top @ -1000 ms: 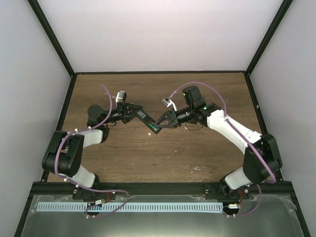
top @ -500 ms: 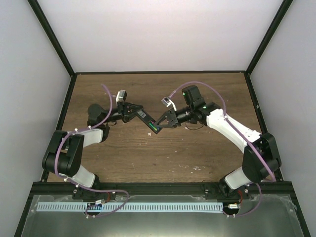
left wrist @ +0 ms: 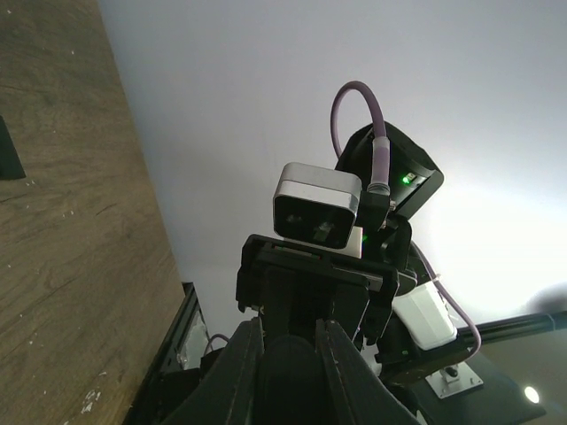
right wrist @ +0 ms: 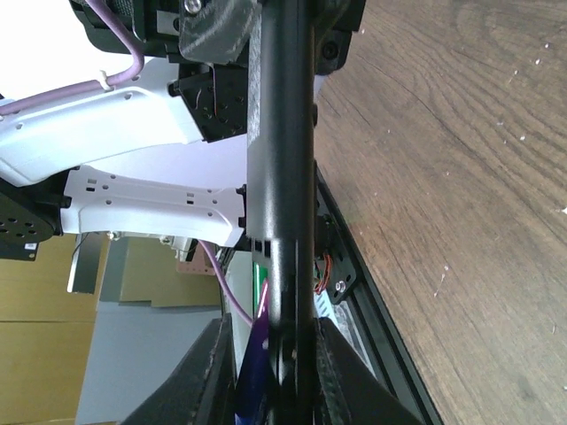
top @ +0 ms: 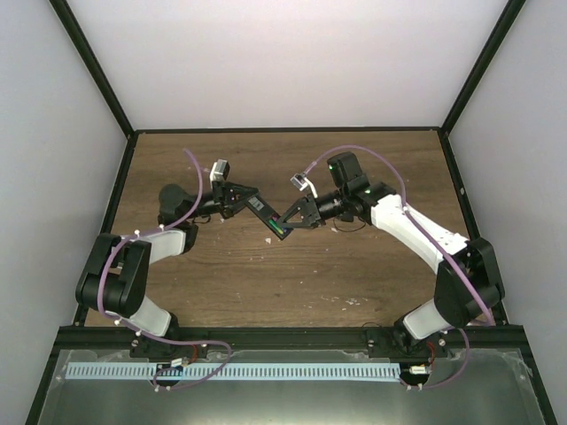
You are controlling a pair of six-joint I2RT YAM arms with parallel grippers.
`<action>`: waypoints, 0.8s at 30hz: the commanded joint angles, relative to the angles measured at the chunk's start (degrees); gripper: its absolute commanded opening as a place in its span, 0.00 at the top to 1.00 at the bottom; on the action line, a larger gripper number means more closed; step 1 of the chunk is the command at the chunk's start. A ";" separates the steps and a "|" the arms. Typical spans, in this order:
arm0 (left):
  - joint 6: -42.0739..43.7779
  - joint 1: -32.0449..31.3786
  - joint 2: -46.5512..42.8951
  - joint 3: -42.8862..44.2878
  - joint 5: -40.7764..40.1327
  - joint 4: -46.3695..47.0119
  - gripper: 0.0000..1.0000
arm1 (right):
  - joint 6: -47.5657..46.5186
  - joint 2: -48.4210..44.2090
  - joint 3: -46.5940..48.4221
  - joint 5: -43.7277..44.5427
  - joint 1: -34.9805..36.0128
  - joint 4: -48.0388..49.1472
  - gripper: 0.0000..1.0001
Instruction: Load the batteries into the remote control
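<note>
The black remote control (top: 264, 215) is held in the air between both grippers, above the wooden table (top: 310, 274). My left gripper (top: 241, 200) is shut on its far-left end; in the left wrist view the remote (left wrist: 288, 385) fills the gap between the fingers (left wrist: 232, 376). My right gripper (top: 289, 221) is shut round its near-right end. In the right wrist view the remote (right wrist: 283, 159) runs upright. The green battery (right wrist: 259, 288) and the blue-purple battery (right wrist: 255, 376) lie against its left side. The blue-purple one sits between my finger (right wrist: 205, 376) and the remote. Green also shows in the top view (top: 278, 229).
Pale specks of debris (top: 354, 301) lie on the table. A black frame (top: 283, 335) borders the near edge, with black posts at the back corners. A dark flat piece (left wrist: 7, 155) lies on the wood at the left edge of the left wrist view.
Both grippers and the remote have barely moved. My left grip is unchanged; my right gripper has closed a little further.
</note>
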 commanded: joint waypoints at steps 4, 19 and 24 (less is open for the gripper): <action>-1.66 -1.68 0.35 1.63 1.16 4.02 1.00 | -2.80 1.94 4.48 0.76 -0.13 1.15 0.83; -1.98 -1.61 1.63 2.59 1.21 4.26 1.00 | -3.95 1.12 5.60 1.62 -0.11 -0.31 0.69; -1.85 -1.64 1.94 2.41 1.11 4.22 1.00 | -1.83 -0.05 5.82 1.34 -0.22 1.25 0.61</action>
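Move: The purple battery lies at the right fingertips, about 1 cm back of that hand's point and 1 cm below, at the remote's bay. The green battery is about 1 cm to the left and 1 cm back of the point, the remote's middle some 3 cm left and 1 cm ahead, both 1 cm lower. From the left hand, which holds the remote's far end, the purple battery is roughly 8 cm back and 7 cm right, 2 cm lower. Right fingers slide about 1.5 cm forward, then open off battery and remote; left shifts remote 1 cm right. ##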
